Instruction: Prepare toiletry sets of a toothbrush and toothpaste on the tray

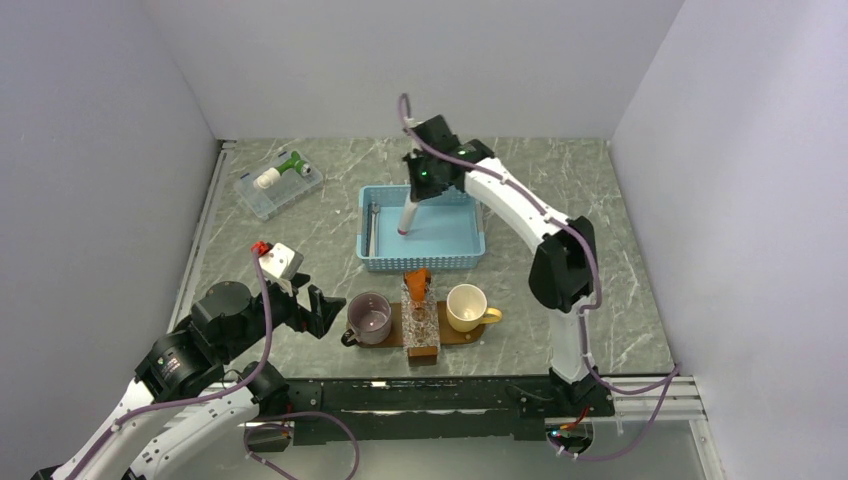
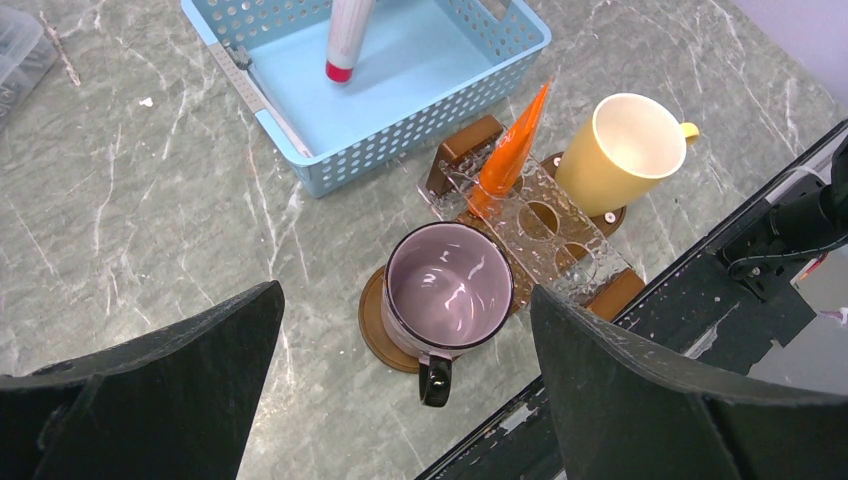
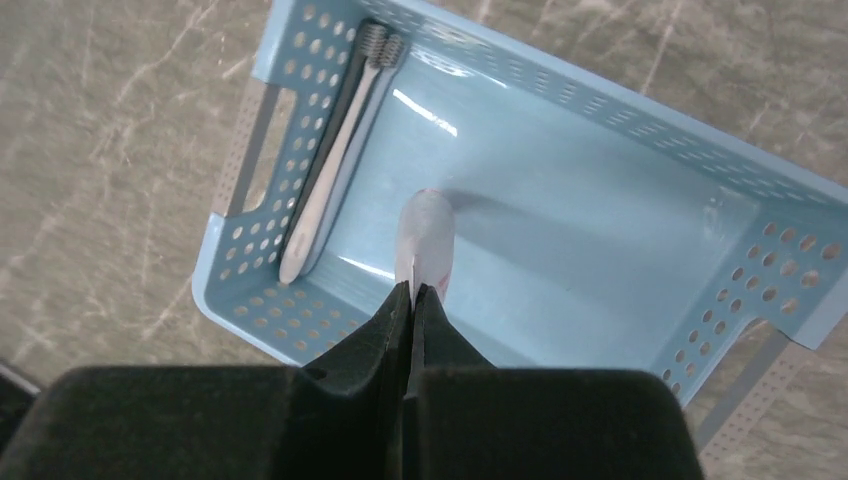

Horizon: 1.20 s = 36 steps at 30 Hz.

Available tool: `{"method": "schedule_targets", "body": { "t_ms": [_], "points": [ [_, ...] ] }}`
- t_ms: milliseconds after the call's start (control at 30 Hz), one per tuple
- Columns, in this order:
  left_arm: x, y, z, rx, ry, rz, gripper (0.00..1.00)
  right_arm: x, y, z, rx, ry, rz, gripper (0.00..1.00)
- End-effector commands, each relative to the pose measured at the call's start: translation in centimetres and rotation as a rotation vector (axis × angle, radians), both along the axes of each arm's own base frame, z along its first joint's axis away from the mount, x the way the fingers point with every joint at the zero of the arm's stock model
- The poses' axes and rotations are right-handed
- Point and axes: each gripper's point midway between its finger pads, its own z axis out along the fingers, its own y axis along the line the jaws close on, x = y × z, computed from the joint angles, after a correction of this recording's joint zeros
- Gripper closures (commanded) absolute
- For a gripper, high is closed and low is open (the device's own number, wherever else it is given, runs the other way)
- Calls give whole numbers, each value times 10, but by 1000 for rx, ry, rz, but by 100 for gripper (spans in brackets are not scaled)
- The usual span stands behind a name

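The orange toothpaste [image 1: 417,280] [image 2: 515,145] stands tilted in a clear holder [image 1: 420,320] [image 2: 540,235] on the dark-brown tray [image 1: 396,336] [image 2: 372,322]. A pale toothbrush [image 3: 335,170] [image 1: 372,228] lies beside a dark one along the left wall of the light-blue basket [image 1: 420,262] [image 3: 640,130]. Above the basket floor, my right gripper [image 1: 413,196] [image 3: 412,290] is shut on the flat end of a white tube with a red cap [image 1: 409,218] [image 3: 425,235] [image 2: 345,35], which hangs cap down. My left gripper [image 1: 320,310] [image 2: 405,292] is open and empty, just left of the tray.
A purple mug [image 1: 369,318] [image 2: 448,290] and a yellow mug [image 1: 467,306] [image 2: 620,150] stand on the tray's two ends. A clear plastic box [image 1: 278,183] holding a green and white item sits at the back left. The black table edge rail [image 2: 640,330] runs just in front of the tray.
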Motion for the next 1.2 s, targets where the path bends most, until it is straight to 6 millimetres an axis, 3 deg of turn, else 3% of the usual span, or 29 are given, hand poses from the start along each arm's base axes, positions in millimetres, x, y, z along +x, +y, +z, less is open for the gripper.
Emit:
{"method": "schedule_targets", "body": {
  "t_ms": [0,333,533,800,967,1167],
  "points": [
    [4,-1,1,5,-12,3,1,1,6,35,299,37,-26,100],
    [5,-4,-1,9,-7,-4,1,2,-11,-11,666,287,-148,100],
    [6,-5,-2,15,-1,-3,1,7,-22,-38,661,332,-234,100],
    [9,-6,-6,30,11,5,1,10,-42,-58,619,341,-298,62],
    [10,-7,-9,40,22,7,1,10,-54,-60,588,320,-327,51],
    [13,-9,-13,52,43,11,1,14,-73,-49,492,252,-360,46]
  ]
}}
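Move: The right gripper already holds the white toothpaste, cap hanging down, over the blue basket. The basket's middle lies about 3 cm back, 1 cm right and 13 cm below the hand. The toothbrushes are some 9 cm to the hand's left and 3 cm back, and the orange toothpaste stands in the clear rack about 15 cm straight back. From the left gripper, the basket's middle is roughly 20 cm ahead, 18 cm right and 21 cm below. Lower the right gripper about 6 cm into the basket, going some 3 cm right, and swing the wrist about 40 degrees so the fingers point more to the left and the white tube tips over, cap towards the toothbrushes. Then open the fingers about halfway to free its flat end, sinking and drifting right a little more as they part. ##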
